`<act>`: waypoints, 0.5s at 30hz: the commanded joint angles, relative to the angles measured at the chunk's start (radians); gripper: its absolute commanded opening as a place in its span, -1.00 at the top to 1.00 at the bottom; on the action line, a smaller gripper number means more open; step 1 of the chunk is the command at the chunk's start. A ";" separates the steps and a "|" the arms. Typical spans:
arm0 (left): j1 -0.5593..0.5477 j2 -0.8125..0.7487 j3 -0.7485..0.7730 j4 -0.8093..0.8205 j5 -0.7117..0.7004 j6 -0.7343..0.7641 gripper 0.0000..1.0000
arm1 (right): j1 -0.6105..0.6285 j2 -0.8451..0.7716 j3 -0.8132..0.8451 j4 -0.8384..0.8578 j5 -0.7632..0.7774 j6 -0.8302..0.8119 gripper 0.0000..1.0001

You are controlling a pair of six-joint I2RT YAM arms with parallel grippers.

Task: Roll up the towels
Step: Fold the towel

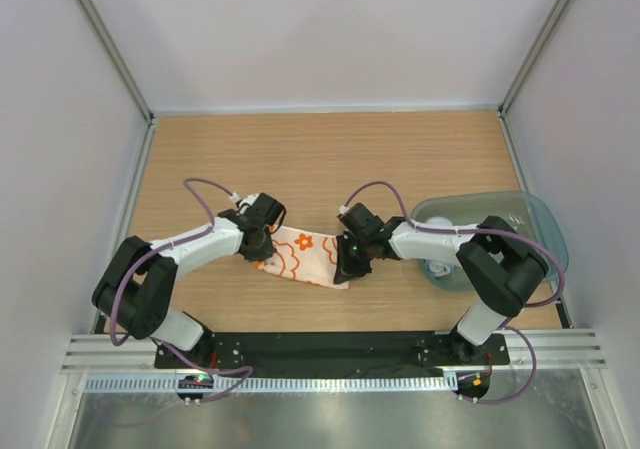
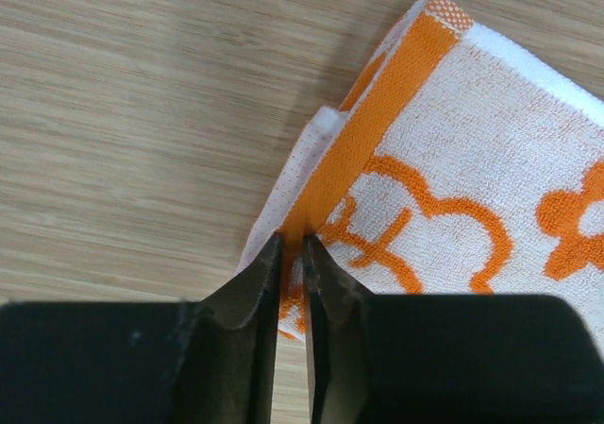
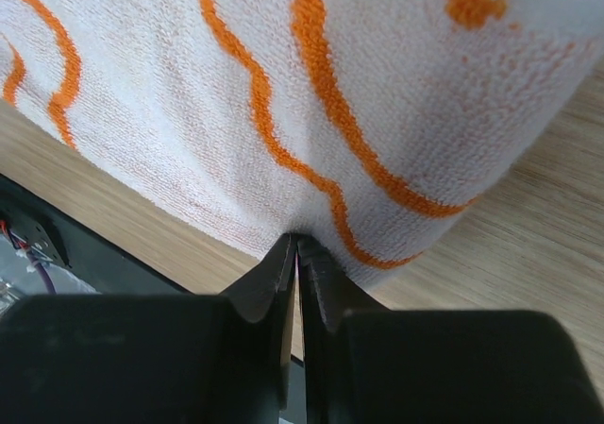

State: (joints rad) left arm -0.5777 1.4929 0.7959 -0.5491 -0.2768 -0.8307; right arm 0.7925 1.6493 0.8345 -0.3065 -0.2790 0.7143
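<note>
The white towel with the orange pattern (image 1: 305,252) lies folded on the wooden table between both arms. My left gripper (image 1: 262,247) is at its left end. In the left wrist view that gripper (image 2: 293,246) is shut on the towel's (image 2: 453,141) orange-banded edge, with cloth between the jaws. My right gripper (image 1: 347,266) is at the towel's right end. The right wrist view shows this gripper (image 3: 297,242) pinching the towel's (image 3: 377,84) lower edge. A pale grey-blue towel (image 1: 437,267) lies in the tray, partly hidden by the right arm.
A translucent teal tray (image 1: 545,229) sits at the right side of the table, under the right arm's elbow. White walls enclose the table on the left, back and right. A black mounting rail (image 1: 330,347) runs along the near edge.
</note>
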 commanded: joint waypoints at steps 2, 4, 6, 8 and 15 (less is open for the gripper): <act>0.003 0.063 -0.031 0.025 -0.039 -0.010 0.57 | 0.004 0.012 -0.025 -0.075 0.061 -0.025 0.67; 0.003 0.038 -0.001 -0.011 -0.067 -0.001 0.47 | 0.005 -0.003 -0.003 -0.111 0.060 -0.035 0.60; 0.003 0.026 0.047 -0.035 -0.094 0.018 0.35 | 0.008 -0.017 0.040 -0.155 0.058 -0.049 0.44; 0.003 0.021 0.089 -0.087 -0.136 0.030 0.30 | 0.014 -0.048 0.092 -0.183 0.047 -0.061 0.25; 0.001 -0.029 0.236 -0.181 -0.148 0.042 0.28 | -0.013 -0.086 0.291 -0.315 0.126 -0.110 0.09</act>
State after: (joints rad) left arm -0.5793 1.5131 0.9768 -0.6727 -0.3794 -0.7994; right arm 0.7998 1.6169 1.0317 -0.5480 -0.2058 0.6483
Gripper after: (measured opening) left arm 0.360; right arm 0.452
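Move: The folded orange-and-white towel lies under both hands, on the table about 1 cm below the hand points. Its middle is some 9 cm to the left hand's right, level with it; its far left corner is about 7 cm ahead and 3 to the right. From the right hand, the middle lies about 5 cm ahead and 7 left, its far right corner roughly 9 straight ahead, and the rolled blue towel some 8 ahead and 20 to the right. The towel is let go at both ends: the left fingertips come free of the orange band, the right ones of the cloth by the near edge. Both grippers part partway and rise, slowly at first and then faster, to about 4.5 cm higher. Late in the lift both also swing forward, the left by about 3 cm and the right by 2, with hardly any turn of the wrists. ##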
